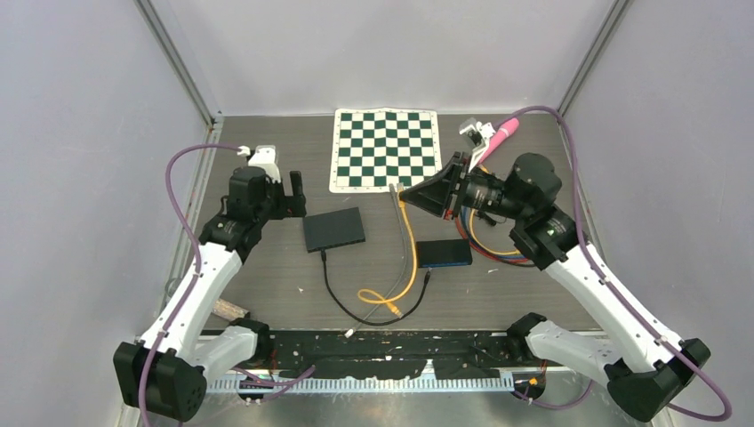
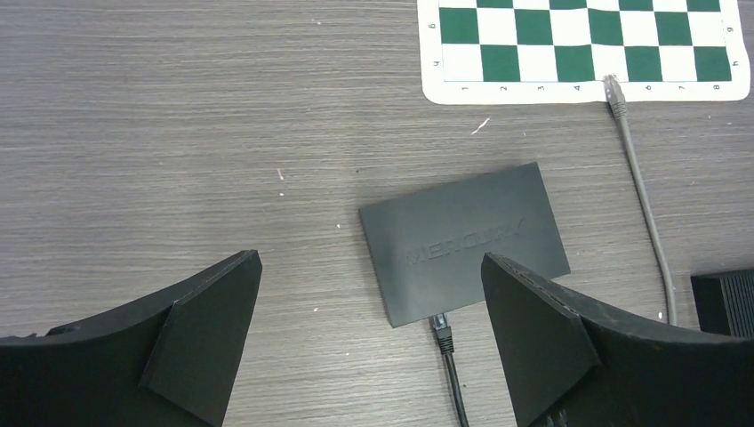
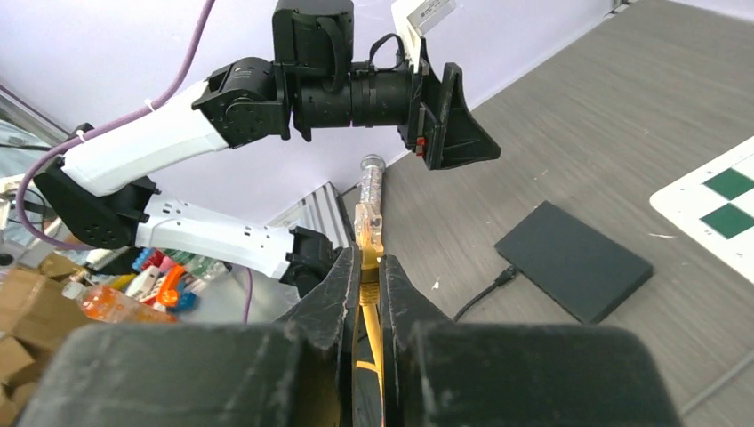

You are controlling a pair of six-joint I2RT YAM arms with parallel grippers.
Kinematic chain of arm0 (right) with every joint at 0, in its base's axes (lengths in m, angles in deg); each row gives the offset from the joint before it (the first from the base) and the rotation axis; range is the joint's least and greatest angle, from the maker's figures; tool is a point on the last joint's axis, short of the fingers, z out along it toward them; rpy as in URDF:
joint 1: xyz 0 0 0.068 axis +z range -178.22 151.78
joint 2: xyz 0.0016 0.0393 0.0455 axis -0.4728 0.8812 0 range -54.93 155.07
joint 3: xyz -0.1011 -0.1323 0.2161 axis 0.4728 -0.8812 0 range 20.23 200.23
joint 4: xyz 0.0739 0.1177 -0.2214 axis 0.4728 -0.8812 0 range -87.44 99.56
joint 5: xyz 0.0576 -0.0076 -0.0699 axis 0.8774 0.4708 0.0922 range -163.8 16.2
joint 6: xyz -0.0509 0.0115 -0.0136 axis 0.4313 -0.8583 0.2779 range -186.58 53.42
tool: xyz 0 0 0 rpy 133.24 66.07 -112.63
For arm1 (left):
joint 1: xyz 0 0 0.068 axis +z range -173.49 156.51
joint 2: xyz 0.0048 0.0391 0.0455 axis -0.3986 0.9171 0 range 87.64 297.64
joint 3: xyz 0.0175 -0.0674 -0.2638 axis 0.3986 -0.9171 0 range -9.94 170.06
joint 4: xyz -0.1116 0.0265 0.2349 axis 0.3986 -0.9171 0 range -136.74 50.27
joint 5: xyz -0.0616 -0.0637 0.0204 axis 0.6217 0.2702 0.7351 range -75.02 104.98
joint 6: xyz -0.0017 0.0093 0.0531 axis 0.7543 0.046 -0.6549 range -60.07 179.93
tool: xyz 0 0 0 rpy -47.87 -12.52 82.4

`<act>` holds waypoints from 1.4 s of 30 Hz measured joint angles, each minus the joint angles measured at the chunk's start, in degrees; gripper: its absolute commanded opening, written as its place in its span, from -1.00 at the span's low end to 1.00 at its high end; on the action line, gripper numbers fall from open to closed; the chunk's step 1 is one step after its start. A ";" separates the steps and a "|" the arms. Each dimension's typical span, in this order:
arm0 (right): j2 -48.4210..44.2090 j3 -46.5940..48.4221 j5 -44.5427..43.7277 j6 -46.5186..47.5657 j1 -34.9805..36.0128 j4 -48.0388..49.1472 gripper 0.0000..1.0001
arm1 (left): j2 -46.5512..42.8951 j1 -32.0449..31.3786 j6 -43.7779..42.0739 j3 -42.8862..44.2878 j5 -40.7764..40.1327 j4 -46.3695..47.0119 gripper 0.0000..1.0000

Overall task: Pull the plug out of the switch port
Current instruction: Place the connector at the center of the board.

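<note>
A black switch (image 1: 333, 229) marked MERCURY (image 2: 462, 238) lies flat on the table. A black plug (image 2: 441, 331) sits in its near port, and its black cable (image 1: 333, 294) runs toward me. My left gripper (image 1: 296, 194) (image 2: 369, 256) is open and empty, hovering just left of this switch with its fingers wide apart. My right gripper (image 1: 403, 191) (image 3: 363, 267) is shut on an orange plug (image 3: 368, 233) and holds it in the air, with the orange cable (image 1: 409, 267) hanging down. The switch also shows in the right wrist view (image 3: 573, 271).
A second dark switch (image 1: 445, 253) (image 2: 722, 298) lies right of centre. A loose grey cable (image 1: 405, 236) (image 2: 645, 205) ends at the chessboard mat (image 1: 387, 147) (image 2: 587, 44). Coloured cables (image 1: 485, 240) and a pink tool (image 1: 502, 133) are at the right rear.
</note>
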 measured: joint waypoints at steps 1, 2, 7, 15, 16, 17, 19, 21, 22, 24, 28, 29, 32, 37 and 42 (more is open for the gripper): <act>-0.11 1.97 0.17 1.40 -0.50 -2.29 -0.90 | -0.20 0.02 0.07 -0.11 -0.26 0.04 0.99; -0.04 3.17 0.20 2.40 -0.76 -3.74 -0.89 | -0.35 0.02 0.09 -0.28 -0.31 0.11 0.99; 6.78 8.17 -1.01 5.60 -2.71 -12.74 -0.89 | -1.05 0.07 0.11 -2.03 0.96 0.44 0.99; 42.66 19.37 -6.19 5.09 -6.32 -19.80 -0.89 | -1.03 0.07 0.13 -2.89 6.36 1.31 0.99; 48.24 22.34 -6.88 5.03 -6.56 -20.48 -0.89 | -0.96 0.07 0.09 -2.89 6.82 1.25 0.99; 53.13 25.51 -7.96 5.05 -6.69 -21.88 -0.89 | -0.68 0.07 0.04 -2.78 7.19 1.07 0.99; 60.41 31.21 -9.86 5.03 -6.93 -24.83 -0.88 | 0.24 0.07 -0.22 -2.43 7.76 0.61 0.99; 65.55 36.13 -12.28 5.09 -7.10 -26.93 -0.87 | 1.01 0.07 -0.42 -2.38 8.22 -0.13 0.99; 67.30 38.32 -13.99 5.18 -7.19 -28.44 -0.86 | 1.22 0.07 -0.48 -2.38 8.37 -0.42 0.99; 68.24 40.74 -17.07 5.66 -7.26 -30.53 -0.84 | 1.36 0.07 -0.63 -2.38 8.39 -0.57 0.99; 68.24 44.30 -22.23 7.82 -7.26 -33.59 -0.68 | 1.55 0.07 -0.96 -2.38 8.46 -0.52 0.99; 68.24 44.94 -23.12 8.55 -7.26 -34.27 -0.54 | 1.88 0.07 -0.98 -2.38 8.59 -0.44 0.99; 68.37 47.82 -25.66 11.10 -7.26 -37.73 -0.11 | 3.52 0.07 -0.98 -2.38 9.29 -0.39 0.99; 67.78 48.28 -28.89 14.45 -6.80 -39.60 0.19 | 7.15 0.07 -0.96 -2.36 10.80 -0.44 0.99; 61.20 40.04 -29.44 14.78 -4.94 -38.88 0.06 | 7.80 0.07 -0.94 -2.36 10.95 -0.46 0.99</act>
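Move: The right hand grips the yellow cable's connector high up; its drop spot, the near edge of the chessboard, is about 24 cm ahead, level sideways and some 37 cm below. The grey connector lies there 2 cm to the left of that spot, the Mercury switch 11 cm ahead and 16 cm left of the hand, the blue-edged box 4 cm ahead and 11 cm right. From the left hand, the switch is 10 cm right and 1 cm back, 19 cm below, and the drop spot 11 cm ahead, 27 cm right. The right hand swoops down about 30 cm and forward some 25 cm with the yellow connector still pinched, swinging its fingers from pointing left to pointing mostly down over the chessboard's near edge, then opens to a bit over half to let the connector go while still several centimetres above the table, and draws back 2 to 3 cm. Meanwhile the left hand, empty and wide open, sinks about 6 cm and shifts 3 cm right towards the Mercury switch, tipping its fingers further down. ##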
